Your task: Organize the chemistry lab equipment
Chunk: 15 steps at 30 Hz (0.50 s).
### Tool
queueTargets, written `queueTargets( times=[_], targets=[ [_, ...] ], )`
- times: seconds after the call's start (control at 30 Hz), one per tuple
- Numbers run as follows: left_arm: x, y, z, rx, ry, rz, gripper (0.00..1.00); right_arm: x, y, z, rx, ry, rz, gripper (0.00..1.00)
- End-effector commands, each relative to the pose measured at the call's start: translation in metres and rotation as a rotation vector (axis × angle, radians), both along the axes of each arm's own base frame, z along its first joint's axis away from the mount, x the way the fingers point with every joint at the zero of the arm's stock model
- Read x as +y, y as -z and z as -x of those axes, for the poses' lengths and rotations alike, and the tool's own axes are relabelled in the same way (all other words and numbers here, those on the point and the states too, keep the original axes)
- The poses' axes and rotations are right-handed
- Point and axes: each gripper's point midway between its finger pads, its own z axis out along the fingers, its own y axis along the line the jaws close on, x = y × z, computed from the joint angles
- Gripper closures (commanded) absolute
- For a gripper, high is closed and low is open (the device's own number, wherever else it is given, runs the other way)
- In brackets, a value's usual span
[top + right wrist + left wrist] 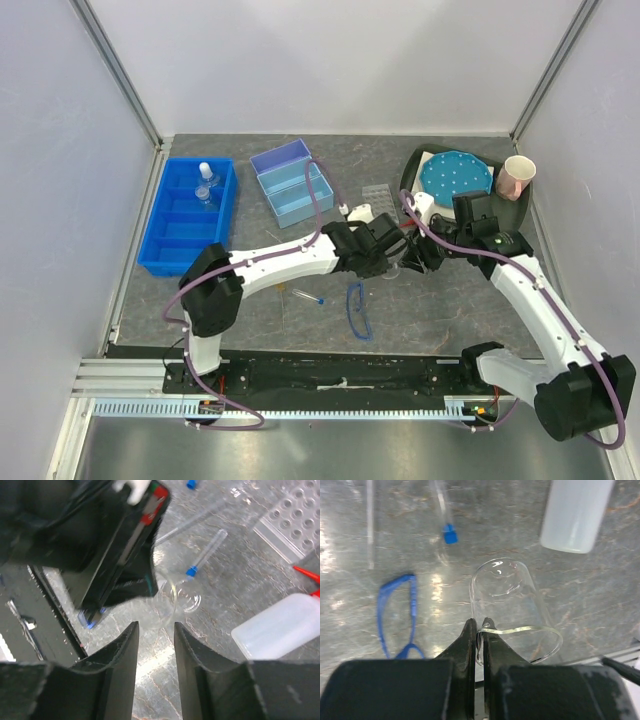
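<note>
My left gripper [479, 625] is shut on the rim of a clear glass beaker [510, 600] that lies tilted just over the table; it sits mid-table in the top view [383, 260]. My right gripper [154, 630] is open and empty, a little short of the same beaker [184, 596], facing the left gripper [420, 254]. A white squeeze bottle [576, 512] with a red nozzle lies beside it [280, 627]. Blue-rimmed safety glasses [357, 308] and a blue-capped clear tube [308, 296] lie on the table near the front.
A dark blue divided tray [160, 235] holding small flasks stands at the left. A light blue box [290, 180] is behind the middle. A clear well plate [377, 190], a blue dotted disc [455, 173] and a paper cup [515, 178] are at the back right.
</note>
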Motion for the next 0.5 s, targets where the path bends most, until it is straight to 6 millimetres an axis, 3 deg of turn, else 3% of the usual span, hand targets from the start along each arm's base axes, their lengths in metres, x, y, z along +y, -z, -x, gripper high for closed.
queueTargets(
  times=[0.0, 0.13, 0.2, 0.23, 0.27, 0.3, 0.33, 0.37, 0.4, 0.47],
  targets=[
    [0.019, -0.025, -0.016, -0.098, 0.046, 0.034, 0.98, 0.013, -0.03, 0.022, -0.077, -0.159, -0.071, 0.49],
    [0.049, -0.019, -0.012, -0.077, 0.097, 0.039, 0.98, 0.01, -0.042, 0.025, -0.137, -0.178, -0.057, 0.31],
    [0.065, -0.019, -0.016, -0.081, 0.124, 0.045, 0.98, 0.007, -0.041, 0.022, -0.165, -0.176, -0.036, 0.23],
    [0.072, -0.01, -0.009, -0.054, 0.156, 0.056, 0.98, 0.005, -0.04, 0.02, -0.176, -0.171, -0.028, 0.21],
    [0.086, -0.023, -0.014, -0.082, 0.163, 0.079, 0.98, 0.001, -0.037, 0.017, -0.176, -0.162, -0.022, 0.17],
    [0.099, -0.013, -0.009, -0.062, 0.176, 0.067, 0.98, -0.002, -0.034, 0.015, -0.175, -0.154, -0.02, 0.15],
    [0.11, -0.016, -0.016, -0.072, 0.173, 0.091, 0.98, -0.004, -0.032, 0.012, -0.174, -0.146, -0.02, 0.14],
    [0.119, -0.033, -0.013, -0.105, 0.204, 0.13, 0.98, -0.009, -0.029, 0.01, -0.163, -0.133, -0.04, 0.13],
    [0.132, -0.027, -0.01, -0.093, 0.209, 0.129, 0.98, -0.012, -0.027, 0.009, -0.158, -0.127, -0.052, 0.12],
    [0.158, -0.048, -0.019, -0.138, 0.222, 0.195, 0.98, -0.017, -0.02, 0.005, -0.126, -0.107, -0.114, 0.12]
  ],
)
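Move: The left hand has the beaker pinched by its rim. The blue bin, where the earlier glassware went, lies about 42 cm to its left, 13 cm farther forward and 10 cm below. The light-blue box stands some 19 cm left and 19 ahead; the brown brush lies 21 cm left, level with the hand, and a capped tube about 15 cm left and 5 back. From the right hand, the beaker is some 4 cm left, 1 back and 3 lower. Leftward and gathering speed, the left hand carries the beaker about 14 cm away from the right hand and towards the blue bin, dipping slightly and coming back up, its pinch on the rim kept and its wrist nearly unturned. The right hand, fingers already parting, spreads them nearly wide as it backs off 2 cm and rises about as much, then eases a little forward and right. ##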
